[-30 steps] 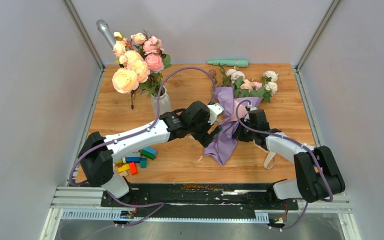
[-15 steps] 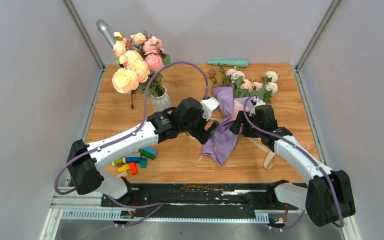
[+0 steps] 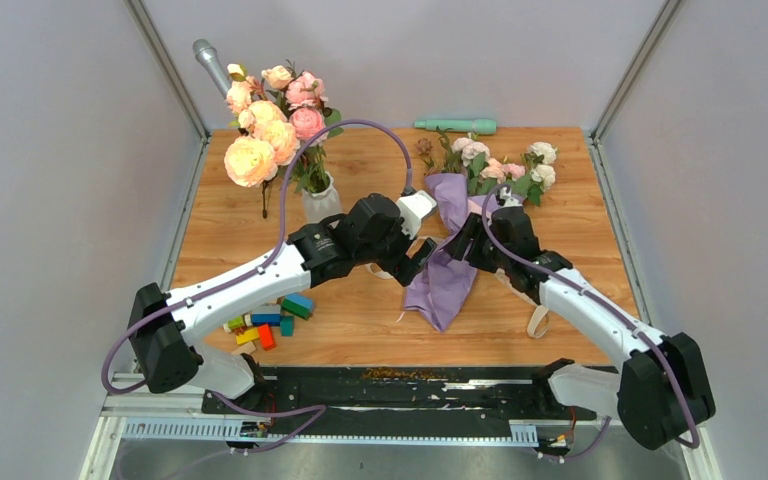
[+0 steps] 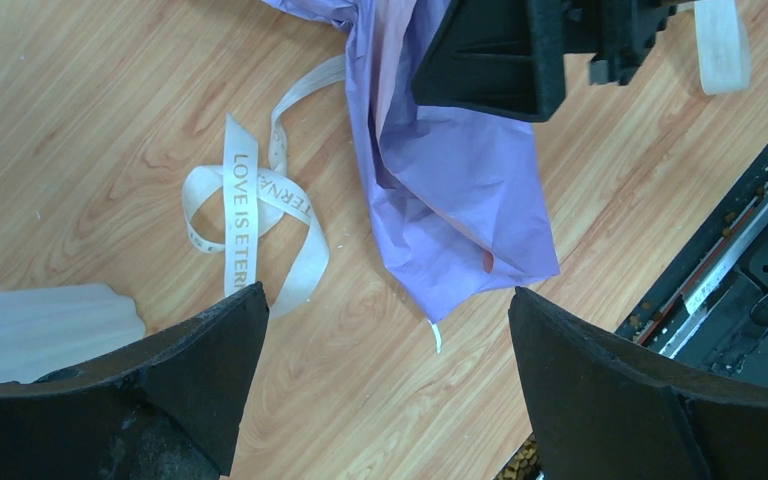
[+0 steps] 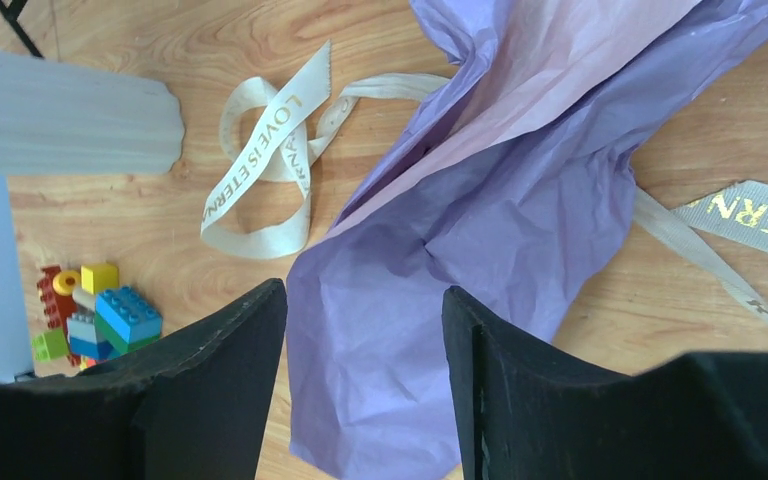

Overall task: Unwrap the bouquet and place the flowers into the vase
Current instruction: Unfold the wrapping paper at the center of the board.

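The bouquet lies in the middle of the table, its lilac paper [image 3: 442, 278] loosened and spread, pink inner side showing. Its small white and pink flowers [image 3: 502, 166] point to the far right. A beige ribbon [image 4: 252, 214] lies loose on the wood left of the paper. The ribbed white vase [image 3: 322, 204] stands far left. My left gripper [image 3: 415, 260] hovers open beside the paper's left edge [image 4: 460, 190], nothing between its fingers. My right gripper [image 3: 463, 245] hangs open just above the paper [image 5: 480, 230], gripping nothing.
Larger peach and pink blooms [image 3: 270, 120] fill the vase. Toy blocks [image 3: 272, 320] lie near the front left. A mint-green tool [image 3: 455, 125] lies at the back edge and a grey cylinder [image 3: 210, 62] leans in the back left corner. More ribbon [image 3: 538, 320] trails front right.
My right gripper has opened and let go of the lilac paper. Both arms have risen, and the paper has stayed about where it was.
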Robot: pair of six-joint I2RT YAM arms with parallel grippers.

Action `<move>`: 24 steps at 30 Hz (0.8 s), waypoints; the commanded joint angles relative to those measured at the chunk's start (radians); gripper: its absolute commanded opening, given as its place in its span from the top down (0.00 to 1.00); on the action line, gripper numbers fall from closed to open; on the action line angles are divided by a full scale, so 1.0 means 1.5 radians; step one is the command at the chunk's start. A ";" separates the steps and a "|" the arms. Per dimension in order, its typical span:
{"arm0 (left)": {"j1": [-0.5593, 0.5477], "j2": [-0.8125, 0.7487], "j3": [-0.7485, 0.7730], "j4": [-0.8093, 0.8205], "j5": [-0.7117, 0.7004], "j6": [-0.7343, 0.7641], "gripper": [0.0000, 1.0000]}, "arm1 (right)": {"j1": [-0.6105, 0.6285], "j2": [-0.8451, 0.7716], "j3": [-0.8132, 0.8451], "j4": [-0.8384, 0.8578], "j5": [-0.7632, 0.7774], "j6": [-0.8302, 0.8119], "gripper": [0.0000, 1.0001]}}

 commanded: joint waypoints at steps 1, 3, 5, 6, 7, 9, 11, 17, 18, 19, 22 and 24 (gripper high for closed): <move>0.002 -0.021 -0.001 0.016 -0.009 0.002 0.03 | 0.013 0.035 -0.010 0.089 0.073 0.109 0.43; 0.002 -0.022 0.000 0.016 -0.009 0.003 0.03 | 0.014 0.053 -0.019 0.108 0.083 0.137 0.46; 0.002 -0.022 0.000 0.016 -0.011 0.004 0.03 | 0.015 0.067 -0.027 0.125 0.096 0.156 0.48; 0.003 -0.023 0.000 0.015 -0.012 0.005 0.03 | 0.015 0.073 -0.031 0.135 0.103 0.162 0.48; 0.002 -0.023 0.000 0.015 -0.013 0.005 0.03 | 0.015 0.078 -0.031 0.141 0.109 0.166 0.48; 0.002 -0.024 0.000 0.014 -0.015 0.006 0.03 | 0.015 0.090 -0.029 0.147 0.120 0.169 0.49; 0.003 -0.024 0.001 0.014 -0.017 0.006 0.03 | 0.015 0.100 -0.027 0.153 0.128 0.168 0.50; 0.002 -0.025 0.004 0.010 -0.017 0.007 0.03 | 0.013 0.108 -0.014 0.156 0.147 0.154 0.52; 0.002 -0.025 0.004 0.010 -0.017 0.008 0.03 | 0.013 0.112 -0.013 0.156 0.151 0.154 0.53; 0.002 -0.025 0.003 0.011 -0.018 0.008 0.03 | 0.013 0.115 -0.012 0.158 0.154 0.154 0.54; 0.002 -0.022 0.000 0.013 -0.033 0.015 0.03 | 0.013 0.131 -0.010 0.164 0.153 0.145 0.60; 0.002 -0.017 0.002 0.009 -0.042 0.019 0.03 | 0.014 0.137 -0.005 0.182 0.146 0.137 0.70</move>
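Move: The raised, pink-lined fold of the wrapping paper lies about 6 cm ahead of the right hand, 1 cm to its right and some 8 cm below. The loose ribbon coil is roughly 12 cm to this hand's left and level with it fore and aft. The flower heads are some 18 cm ahead and 9 cm to the right, both about 8 cm below. From the left hand the fold lies about 11 cm ahead, 9 cm to the right and 17 cm below. The right hand, hanging half open over the paper, comes down and forward together towards the pink-lined fold, then eases on mostly forward, about 4 cm each way in all, with the wrist turning some 15 degrees clockwise so the fingers point more nearly straight ahead. The fingers narrow by about a third on the way without shutting, and the tips end close at the fold's edge, where contact can't be made out. ##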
